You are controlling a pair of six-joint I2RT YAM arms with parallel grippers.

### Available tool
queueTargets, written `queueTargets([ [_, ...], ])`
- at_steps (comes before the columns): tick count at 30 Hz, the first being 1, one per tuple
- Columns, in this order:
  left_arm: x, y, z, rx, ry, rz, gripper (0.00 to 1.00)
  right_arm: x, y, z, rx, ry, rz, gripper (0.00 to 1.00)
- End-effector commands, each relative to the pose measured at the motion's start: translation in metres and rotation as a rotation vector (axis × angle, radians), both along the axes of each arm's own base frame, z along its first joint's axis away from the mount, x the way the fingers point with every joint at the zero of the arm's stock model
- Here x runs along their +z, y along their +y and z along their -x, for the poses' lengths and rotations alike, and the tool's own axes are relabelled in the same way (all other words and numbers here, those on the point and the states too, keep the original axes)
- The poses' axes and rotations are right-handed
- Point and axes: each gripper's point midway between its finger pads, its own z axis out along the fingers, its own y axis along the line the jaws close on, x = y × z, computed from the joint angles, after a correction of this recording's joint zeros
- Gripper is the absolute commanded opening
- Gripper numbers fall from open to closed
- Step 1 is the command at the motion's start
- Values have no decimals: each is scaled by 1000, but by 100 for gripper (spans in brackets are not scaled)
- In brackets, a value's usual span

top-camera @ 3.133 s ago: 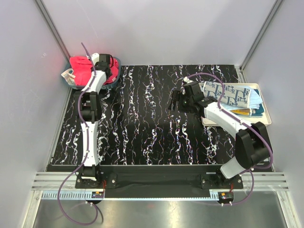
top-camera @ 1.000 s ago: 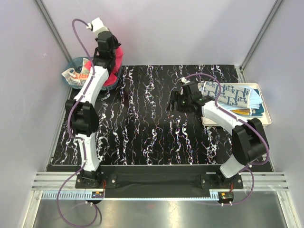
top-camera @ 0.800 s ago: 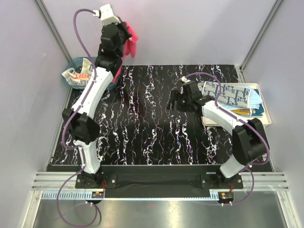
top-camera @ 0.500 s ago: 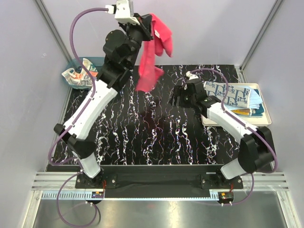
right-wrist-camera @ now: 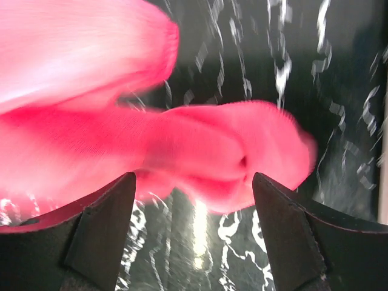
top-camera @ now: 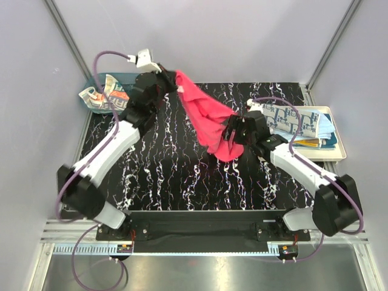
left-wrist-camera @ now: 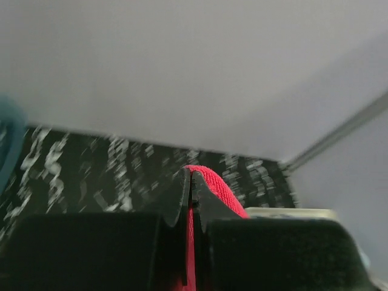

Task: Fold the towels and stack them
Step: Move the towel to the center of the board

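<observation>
My left gripper (top-camera: pixel 174 77) is shut on a corner of the red-pink towel (top-camera: pixel 209 120), which hangs from it over the middle of the black mat down to about the mat's centre. In the left wrist view the towel (left-wrist-camera: pixel 213 184) is pinched between the closed fingers (left-wrist-camera: pixel 182 200). My right gripper (top-camera: pixel 233 134) is open right beside the towel's lower end; in the right wrist view the towel (right-wrist-camera: pixel 182 145) hangs blurred just ahead of the spread fingers (right-wrist-camera: pixel 103 224). A red/teal lettered towel (top-camera: pixel 104 92) lies in the teal bin. A white towel with dark blue print (top-camera: pixel 296 121) lies on the tray.
The translucent teal bin (top-camera: pixel 91 82) stands at the back left corner. The cream tray (top-camera: pixel 335 154) sits at the right edge, holding the printed towel on top of light blue (top-camera: pixel 326 126) and mustard cloth. Grey walls close in the back and both sides.
My left arm lifted the red-pink towel out of the bin, swung it high and right, then lowered it over the mat. My right gripper moved in next to its hanging end.
</observation>
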Motion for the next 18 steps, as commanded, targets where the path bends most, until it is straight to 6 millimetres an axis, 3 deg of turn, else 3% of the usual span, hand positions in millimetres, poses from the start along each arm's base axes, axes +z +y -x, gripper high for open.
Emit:
queueTargets([
  [1, -142, 38, -57, 71, 320, 152, 3, -32, 13, 7, 19, 73, -31, 84],
  [2, -160, 36, -66, 15, 341, 180, 9, -38, 15, 8, 25, 90, -33, 85],
  [4, -195, 61, -83, 68, 408, 205, 13, -49, 16, 9, 31, 123, -23, 85],
  [5, -216, 63, -96, 60, 447, 202, 20, -60, 17, 10, 37, 152, -8, 85],
  [6, -223, 64, -100, 46, 467, 205, 23, -63, 17, 9, 37, 159, -4, 84],
  [7, -226, 73, -106, 60, 479, 211, 27, -66, 17, 8, 34, 164, 3, 85],
  [8, -225, 75, -109, 62, 482, 212, 37, -73, 15, 8, 30, 184, 23, 85],
  [11, -216, 74, -107, 47, 479, 180, 56, -83, 4, 2, -22, 210, 89, 85],
  [15, -206, 64, -81, 35, 509, 131, 61, -86, -13, -11, -107, 214, 148, 85],
  [16, -202, 52, -71, 17, 500, 105, 62, -84, -19, -17, -135, 213, 145, 85],
  [18, -222, 51, -47, 53, 575, 49, 62, -88, -25, -23, -167, 229, 142, 83],
])
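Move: Below the left hand, which still pinches the red towel's top corner, the center of the board lies roughly 37 cm down, 10 cm back and 7 cm to the right. The towel basket is about 13 cm ahead of the left hand, 25 cm to its left and 30 cm below. The towel's loose end sits about 14 cm beneath the open right hand and some 3 cm back; the tray of folded towels is about 28 cm to that hand's right, 2 cm ahead and 12 cm lower. Swinging the held corner fast down some 33 cm, with about 8 cm forward and 10 cm left, the left hand tips its fingers about 40 degrees downward and opens to let go of the towel, then backs up 6 cm and slightly right. The right hand sinks about 10 cm over the loose end, tipping down and staying open. ##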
